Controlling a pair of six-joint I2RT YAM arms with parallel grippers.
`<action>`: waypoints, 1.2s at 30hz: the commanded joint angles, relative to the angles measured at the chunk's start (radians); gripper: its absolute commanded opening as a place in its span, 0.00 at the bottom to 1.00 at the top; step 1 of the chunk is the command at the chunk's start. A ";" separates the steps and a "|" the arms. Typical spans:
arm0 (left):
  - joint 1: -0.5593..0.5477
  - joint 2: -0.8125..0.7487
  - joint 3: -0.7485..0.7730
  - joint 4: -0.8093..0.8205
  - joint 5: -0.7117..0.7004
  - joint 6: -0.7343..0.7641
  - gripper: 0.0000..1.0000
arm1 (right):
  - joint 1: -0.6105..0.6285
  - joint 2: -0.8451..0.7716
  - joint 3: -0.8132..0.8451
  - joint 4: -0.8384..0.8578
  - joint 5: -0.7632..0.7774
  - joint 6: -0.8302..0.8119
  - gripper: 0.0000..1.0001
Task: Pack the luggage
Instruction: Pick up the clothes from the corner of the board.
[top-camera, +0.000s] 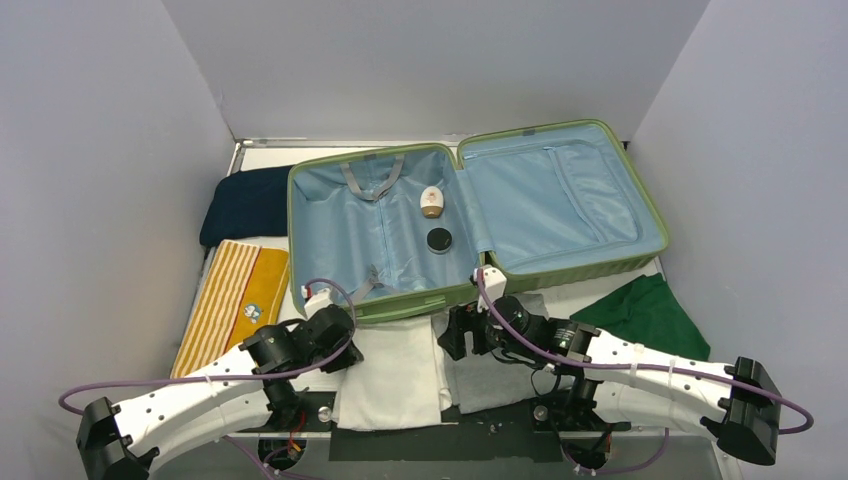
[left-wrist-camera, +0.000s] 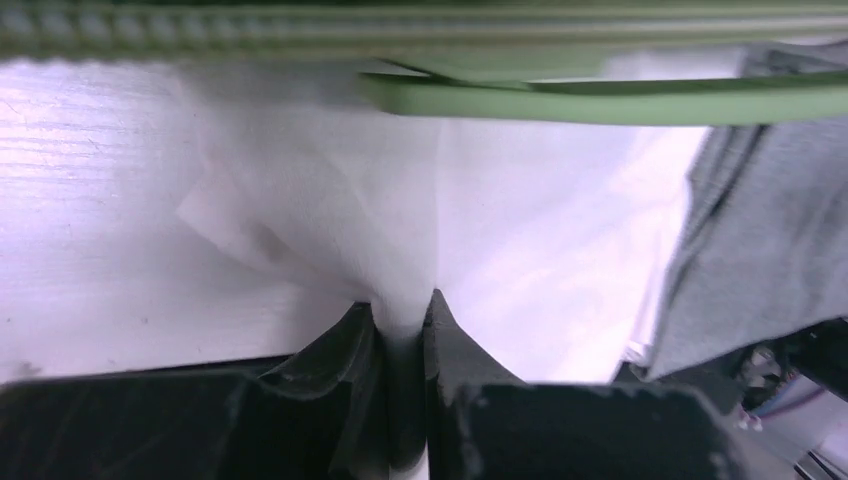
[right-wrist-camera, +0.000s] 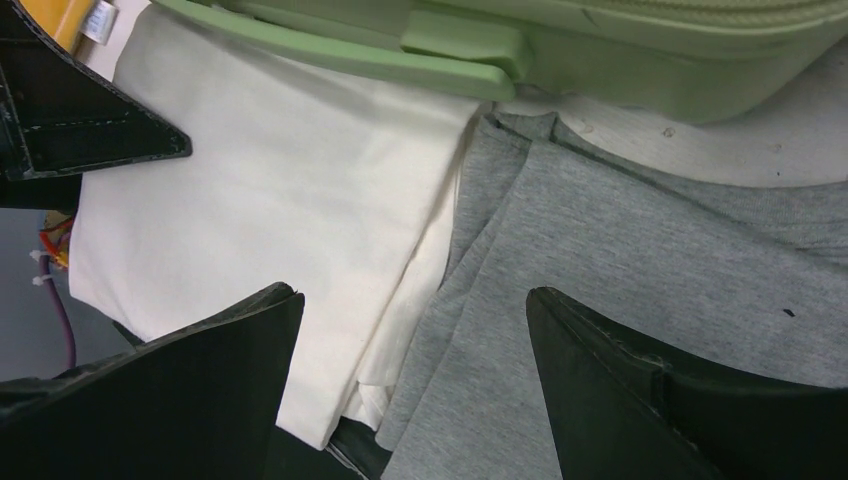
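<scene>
The luggage (top-camera: 400, 304) lies open flat mid-table, light green with a blue lining; its green edge shows in both wrist views (left-wrist-camera: 560, 100) (right-wrist-camera: 640, 50). A folded white cloth (top-camera: 390, 375) (right-wrist-camera: 270, 180) lies in front of it, with a grey cloth (top-camera: 495, 385) (right-wrist-camera: 640, 260) to the right. My left gripper (top-camera: 348, 352) (left-wrist-camera: 403, 305) is shut on the left part of the white cloth (left-wrist-camera: 540, 230), pinching up a ridge of fabric. My right gripper (top-camera: 455, 335) (right-wrist-camera: 412, 292) hangs open above the seam between the white and grey cloths, holding nothing.
Inside the luggage's left half lie a small cream container (top-camera: 431, 201) and a black round item (top-camera: 438, 240). A navy cloth (top-camera: 245, 200) and a yellow striped towel (top-camera: 235, 300) lie to the left. A dark green cloth (top-camera: 645, 315) lies to the right. Grey walls enclose the table.
</scene>
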 joint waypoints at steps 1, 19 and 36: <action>-0.005 -0.012 0.146 -0.115 0.014 0.063 0.00 | 0.008 -0.020 0.074 -0.003 0.022 -0.028 0.85; -0.004 -0.045 0.079 -0.115 0.001 0.036 0.00 | 0.008 -0.020 0.065 0.024 0.005 -0.019 0.85; -0.007 0.132 -0.006 -0.108 0.045 -0.054 0.97 | 0.009 -0.037 0.026 0.047 -0.002 -0.016 0.85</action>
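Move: Pinched in the left hand's fingers by the left edge, the white clothes have their middle about 6 cm to its right, 2 cm back and 3 cm below. The suitcase handle sits some 11 cm ahead and 8 cm right, the grey clothes about 29 cm right and 2 cm ahead. From the open right hand, the white clothes' middle lies roughly 14 cm left, 3 cm back and 8 cm below. Lifting the pinched left edge of the white clothes about 5 cm straight up, the left hand pauses, then comes back down some 6.5 cm towards the board, drifting about 3 cm left and slightly back. Its fingers let go and spread wide on the way down as it rolls its left side up about 10 degrees. The right hand rises 2.5 cm, still open, then hovers. ##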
